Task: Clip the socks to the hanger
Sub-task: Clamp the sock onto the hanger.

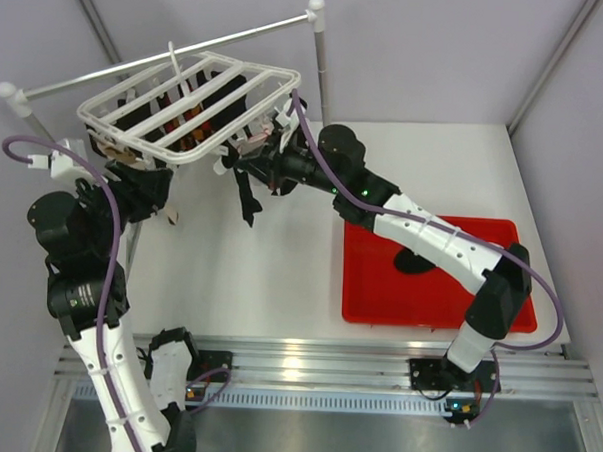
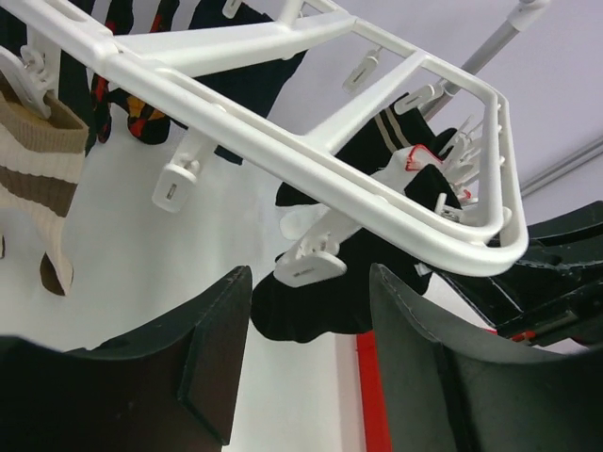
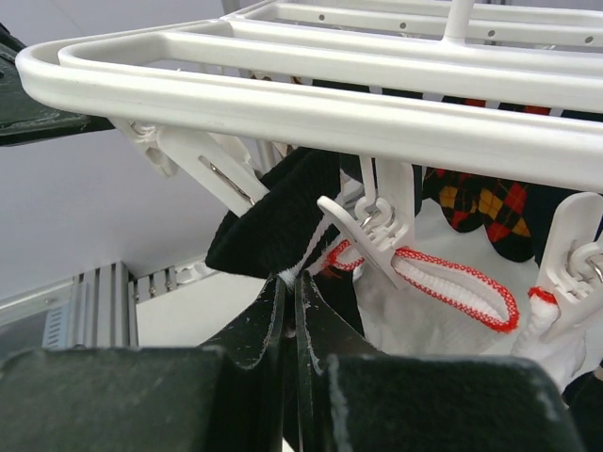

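The white hanger [image 1: 187, 106] hangs from a grey rail, with several socks clipped under it. My right gripper [image 1: 256, 165] reaches in under the hanger's right edge and is shut on a black sock [image 1: 246, 200] that dangles below it. In the right wrist view its jaws [image 3: 291, 282] pinch the sock's [image 3: 273, 217] white-edged cuff just below a white clip [image 3: 377, 226]. My left gripper [image 2: 309, 282] stands open beneath the hanger [image 2: 283, 155], nothing between its fingers. A white clip [image 2: 311, 265] and the black sock [image 2: 311, 315] hang just beyond them. Another black sock [image 1: 414, 261] lies on the red tray.
The red tray [image 1: 448, 298] sits on the table at the right. A brown-beige striped sock [image 2: 38, 179] and dark patterned socks [image 2: 141, 118] hang at the hanger's left. A white sock with red trim [image 3: 443, 306] is clipped next to the right gripper. The grey rail [image 1: 159, 62] crosses above.
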Tool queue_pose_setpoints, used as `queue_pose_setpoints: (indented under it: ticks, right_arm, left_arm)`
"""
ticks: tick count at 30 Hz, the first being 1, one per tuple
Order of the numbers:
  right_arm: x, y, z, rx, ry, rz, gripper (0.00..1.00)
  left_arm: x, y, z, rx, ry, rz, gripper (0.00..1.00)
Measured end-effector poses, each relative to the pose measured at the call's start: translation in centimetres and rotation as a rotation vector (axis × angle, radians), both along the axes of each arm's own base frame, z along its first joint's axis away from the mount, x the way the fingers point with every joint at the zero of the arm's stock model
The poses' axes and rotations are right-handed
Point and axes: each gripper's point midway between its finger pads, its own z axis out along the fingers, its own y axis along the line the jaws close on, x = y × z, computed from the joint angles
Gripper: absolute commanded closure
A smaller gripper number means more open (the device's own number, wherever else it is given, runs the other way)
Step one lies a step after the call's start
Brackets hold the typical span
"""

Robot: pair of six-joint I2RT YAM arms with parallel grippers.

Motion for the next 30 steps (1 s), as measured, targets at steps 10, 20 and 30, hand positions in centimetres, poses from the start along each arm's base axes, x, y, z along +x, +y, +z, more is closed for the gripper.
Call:
queue_pose_setpoints:
  ticks: [10, 20, 30]
  right_arm:
    - [-0.1, -0.3, 0.0, -0.011, -0.010, 0.025, 1.00]
    - [-1.0, -0.2, -1.1, -0.050, 0.012, 0.073, 0.87]
    - [-2.0, -1.3, -0.6, -0.064, 0.012, 0.080, 0.58]
  left_arm:
    - [1.9, -0.1, -0.6, 0.031, -0.007, -0.067, 0.52]
    - [2.2, -1.5, 0.8, 0.040, -0.095, -0.170, 0.75]
    - [2.1, -2.2, 0.9, 0.023, -0.104, -0.212, 0.97]
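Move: The black sock's cuff is still pinched in the right fingers. The sock clip it is set in lies about 2 cm left of the right hand, 1 cm back and 3 cm above. The white sock's clip is some 5 cm ahead of the right hand and 3 cm higher. From the open left hand, the empty clip under the hanger's front bar lies about 3 cm ahead, 2 cm right and 1 cm up; the black sock's cuff is 4 cm ahead and some 10 cm right. The black sock's cuff is tugged about 1 cm down and back by the still-shut right fingers, which then open roughly a third, let go and back off another centimetre, turning right and slightly up. Meanwhile the left hand goes some 3 cm forward and right to the empty clip under the front bar, swinging about 12 degrees clockwise, and closes almost fully on it. ##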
